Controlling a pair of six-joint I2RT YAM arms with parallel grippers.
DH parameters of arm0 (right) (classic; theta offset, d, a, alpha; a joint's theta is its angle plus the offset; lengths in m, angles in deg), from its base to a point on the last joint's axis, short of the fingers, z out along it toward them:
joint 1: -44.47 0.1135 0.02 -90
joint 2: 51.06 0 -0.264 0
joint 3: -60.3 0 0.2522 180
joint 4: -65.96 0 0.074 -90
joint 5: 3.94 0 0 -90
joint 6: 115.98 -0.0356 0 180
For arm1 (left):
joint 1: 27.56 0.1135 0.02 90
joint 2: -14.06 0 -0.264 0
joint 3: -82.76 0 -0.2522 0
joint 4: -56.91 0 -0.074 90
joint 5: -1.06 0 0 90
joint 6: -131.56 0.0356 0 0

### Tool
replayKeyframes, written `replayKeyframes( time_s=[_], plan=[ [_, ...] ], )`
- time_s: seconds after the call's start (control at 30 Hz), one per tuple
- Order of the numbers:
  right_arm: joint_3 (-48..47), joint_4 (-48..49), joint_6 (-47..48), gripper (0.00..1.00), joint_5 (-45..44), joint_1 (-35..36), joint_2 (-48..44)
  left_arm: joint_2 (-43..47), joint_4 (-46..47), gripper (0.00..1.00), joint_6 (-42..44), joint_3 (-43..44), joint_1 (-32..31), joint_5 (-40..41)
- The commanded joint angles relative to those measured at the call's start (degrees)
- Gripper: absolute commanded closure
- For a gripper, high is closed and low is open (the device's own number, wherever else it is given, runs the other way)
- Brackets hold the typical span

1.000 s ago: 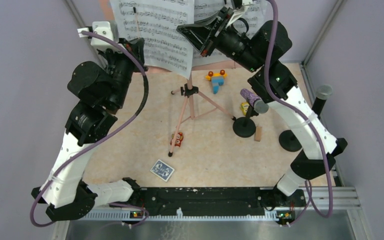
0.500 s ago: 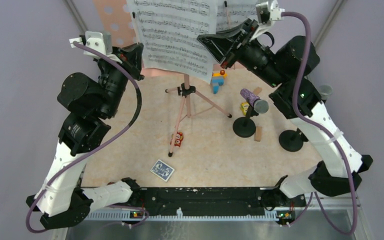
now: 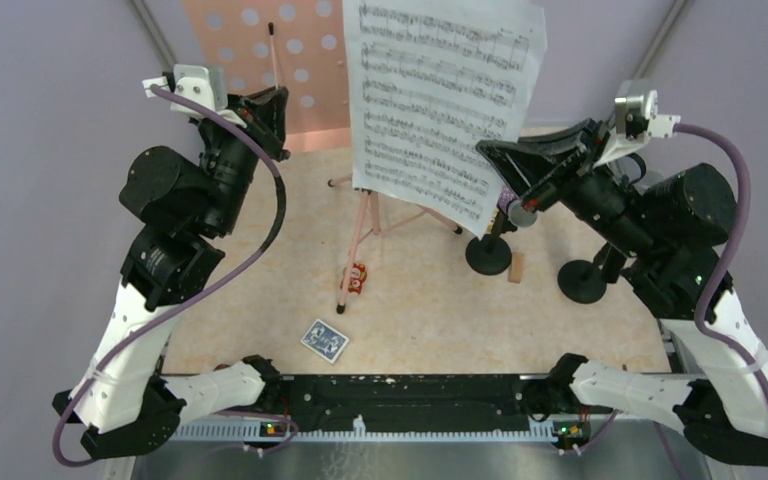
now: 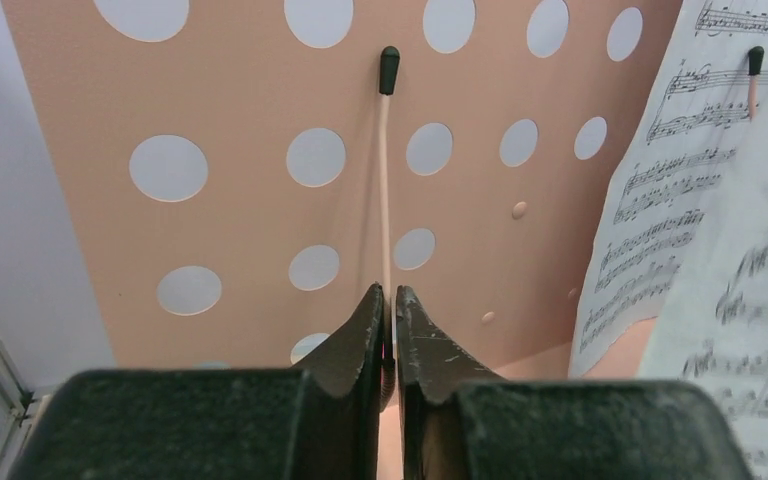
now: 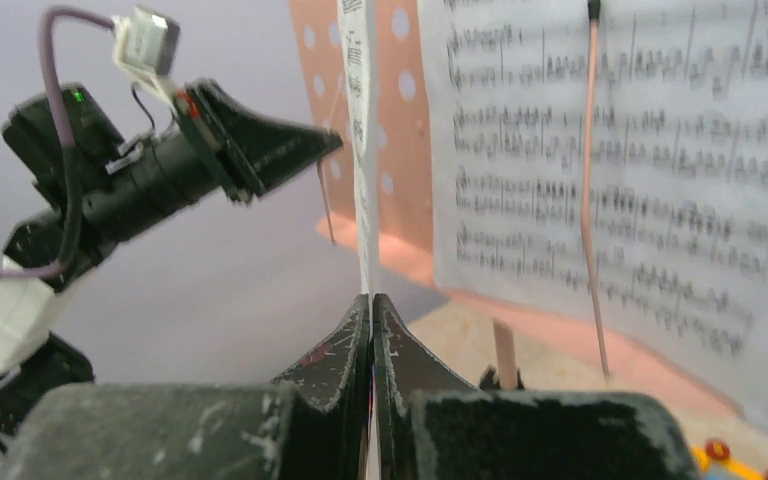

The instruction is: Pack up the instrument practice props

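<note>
The salmon-pink music rack (image 3: 222, 35) (image 4: 250, 90) stands on tripod legs (image 3: 365, 230) at the back. My left gripper (image 3: 278, 95) (image 4: 387, 292) has its jaws nearly together around the rack's thin page-holder wire (image 4: 385, 190). My right gripper (image 3: 490, 152) (image 5: 371, 297) is shut on a white sheet-music page (image 3: 440, 100) (image 5: 365, 150), held off the rack to the right. Another page (image 5: 660, 150) (image 4: 660, 200) stays on the rack under a second wire. A purple-glitter microphone (image 3: 510, 205) sits in a black holder (image 3: 488, 255). A second holder base (image 3: 582, 282) stands partly behind my right arm.
A blue card pack (image 3: 324, 340) lies near the front. A small red toy (image 3: 358, 277) sits by a tripod foot, and a wooden block (image 3: 516, 267) lies beside the first holder. Purple walls close in on both sides.
My right gripper has drawn the page rightward and away from the rack, baring the rack's left half. The left gripper stays at the wire, with its jaws eased slightly.
</note>
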Motion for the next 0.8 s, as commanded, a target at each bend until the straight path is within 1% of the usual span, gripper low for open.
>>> replayKeyframes(
  time_s=[0.0,0.13,0.27,0.37,0.5,0.67,0.77],
  plan=[
    [7.9,-5.1,-0.5,1.00,-3.2,0.6,-7.0,1.7,3.2,0.86,0.8,-0.8,-0.1,0.4],
    [15.4,-8.9,-2.8,1.00,-4.9,0.6,-12.6,1.7,3.0,0.80,0.8,-1.5,0.0,0.6],
    [23.9,-10.3,-6.0,1.00,-4.0,0.6,-16.7,1.9,2.9,0.72,0.8,-2.2,0.0,0.9],
    [29.0,-9.9,-8.1,1.00,-1.5,0.6,-18.1,2.2,2.7,0.58,0.8,-3.0,-0.1,1.1],
    [33.5,-7.6,-10.3,1.00,3.8,0.6,-17.4,2.5,2.2,0.48,0.8,-3.4,0.0,1.3],
    [36.3,-1.8,-13.0,1.00,8.7,0.7,-15.4,3.5,0.9,0.28,0.8,-3.6,0.0,1.7],
    [37.3,1.3,-14.3,1.00,10.4,1.4,-13.9,4.8,-0.2,0.19,0.8,-4.0,-0.1,2.0]
  ],
)
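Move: The right hand holds the sheet; the open front of the table it sinks towards lies about 10 cm ahead and some 80 cm below. At table height, the red toy is 18 cm ahead and 17 to its left, the card pack 3 ahead and 24 left, the microphone stand 24 ahead and 14 right. The left hand has the page rod's lower part right at its fingertips; the page still on the stand is some 10 cm ahead of this hand, 18 to its right, about level. The right hand, still pinching the music sheet by its edge, drops fast and almost straight down by about 24 cm, away from the stand's tray towards the open table, its fingers tipping downward by some 30 degrees and the descent easing off at the end. Meanwhile the left hand stays by the stand and opens its fingers wide around the page rod, letting go of the rod's lower part as it sinks a couple of centimetres. ##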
